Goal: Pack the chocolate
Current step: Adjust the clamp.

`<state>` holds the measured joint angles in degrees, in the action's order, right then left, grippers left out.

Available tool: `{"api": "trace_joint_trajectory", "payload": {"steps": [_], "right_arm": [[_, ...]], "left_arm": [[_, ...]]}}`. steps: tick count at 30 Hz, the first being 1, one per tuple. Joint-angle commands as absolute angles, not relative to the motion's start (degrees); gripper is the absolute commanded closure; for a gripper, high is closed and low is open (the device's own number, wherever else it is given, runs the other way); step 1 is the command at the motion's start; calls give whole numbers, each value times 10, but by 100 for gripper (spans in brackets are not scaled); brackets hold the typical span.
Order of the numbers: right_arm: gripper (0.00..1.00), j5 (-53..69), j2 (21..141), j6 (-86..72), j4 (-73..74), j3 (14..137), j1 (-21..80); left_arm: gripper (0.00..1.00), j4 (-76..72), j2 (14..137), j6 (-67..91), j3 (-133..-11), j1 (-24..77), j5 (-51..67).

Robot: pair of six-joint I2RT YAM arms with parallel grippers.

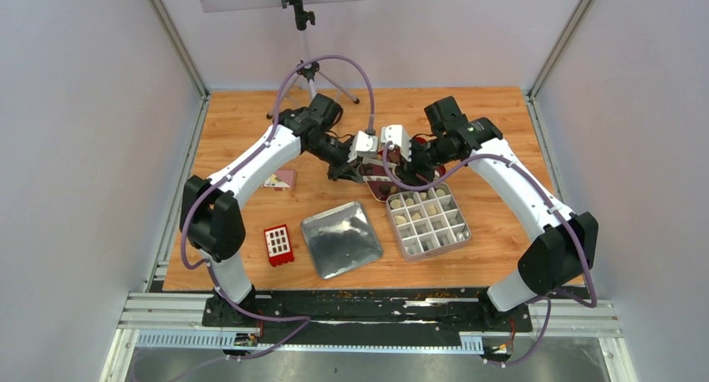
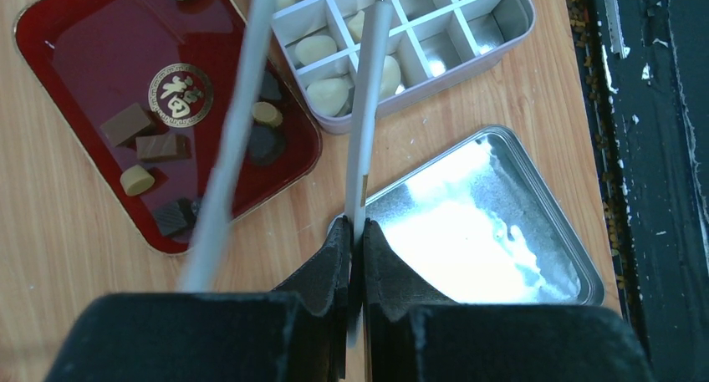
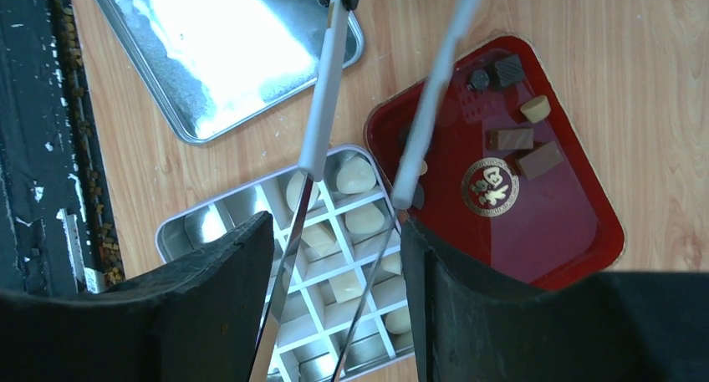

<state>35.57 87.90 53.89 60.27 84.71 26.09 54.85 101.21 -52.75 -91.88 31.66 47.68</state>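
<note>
The chocolate lies in two places. Brown (image 2: 125,124), cream (image 2: 136,180) and dark (image 2: 174,216) pieces sit on a red tray (image 2: 75,48), (image 3: 552,223), (image 1: 380,184). Cream pieces (image 2: 315,49), (image 3: 355,175) fill cells of the divided metal box (image 1: 427,221), (image 3: 180,231). My left gripper (image 2: 355,231) is shut on one white arm of a pair of tongs (image 2: 368,106). The tongs' metal ends (image 3: 284,257) pass between the fingers of my right gripper (image 3: 334,227), which is closed on them above the box. Both grippers (image 1: 355,169), (image 1: 410,160) meet over the tray.
The silver lid (image 1: 340,238), (image 2: 468,231) lies face up left of the box. A small red block with white squares (image 1: 277,244) sits near the left arm. A pink card (image 1: 280,180) lies further back, and a tripod (image 1: 309,73) stands at the table's rear.
</note>
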Motion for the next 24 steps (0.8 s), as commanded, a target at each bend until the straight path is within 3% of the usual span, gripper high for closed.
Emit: {"api": "trace_joint_trajectory", "payload": {"steps": [1, 3, 8, 13, 17, 24], "right_arm": [[66, 325, 871, 526, 567, 841, 266], [71, 304, 865, 521, 555, 831, 266], [76, 264, 859, 486, 546, 813, 257], [80, 285, 889, 444, 587, 840, 200], [83, 305, 915, 412, 604, 872, 153], [90, 188, 968, 396, 610, 905, 126]], "left_arm": [[100, 498, 1013, -490, -923, 314, 533], [99, 490, 1013, -482, -918, 312, 532], [68, 442, 993, -433, -883, 305, 485], [58, 371, 936, -375, -819, 276, 441], [55, 354, 893, -352, -781, 260, 420], [57, 349, 829, -313, -716, 257, 426]]}}
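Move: The clamp hangs between the two hands: its middle is about 7 cm to the right of the left hand, whose shut fingers pinch one arm near the tip, and some 3 cm left of the right hand, which holds its steel part. From the right hand the red tray is about 7 cm ahead, 2 cm left and 16 cm down; the divided box is roughly 5 cm back, 5 cm right, 15 cm down. The clamp's arm comes free as the left fingers open; that hand eases forward and down a little, then draws about 5 cm left, rising again and turning some 20 degrees counter-clockwise. The right hand keeps its grip on the steel part and carries the clamp right and forward, sinking slightly and turning clockwise, towards the space over the tray's right end. ##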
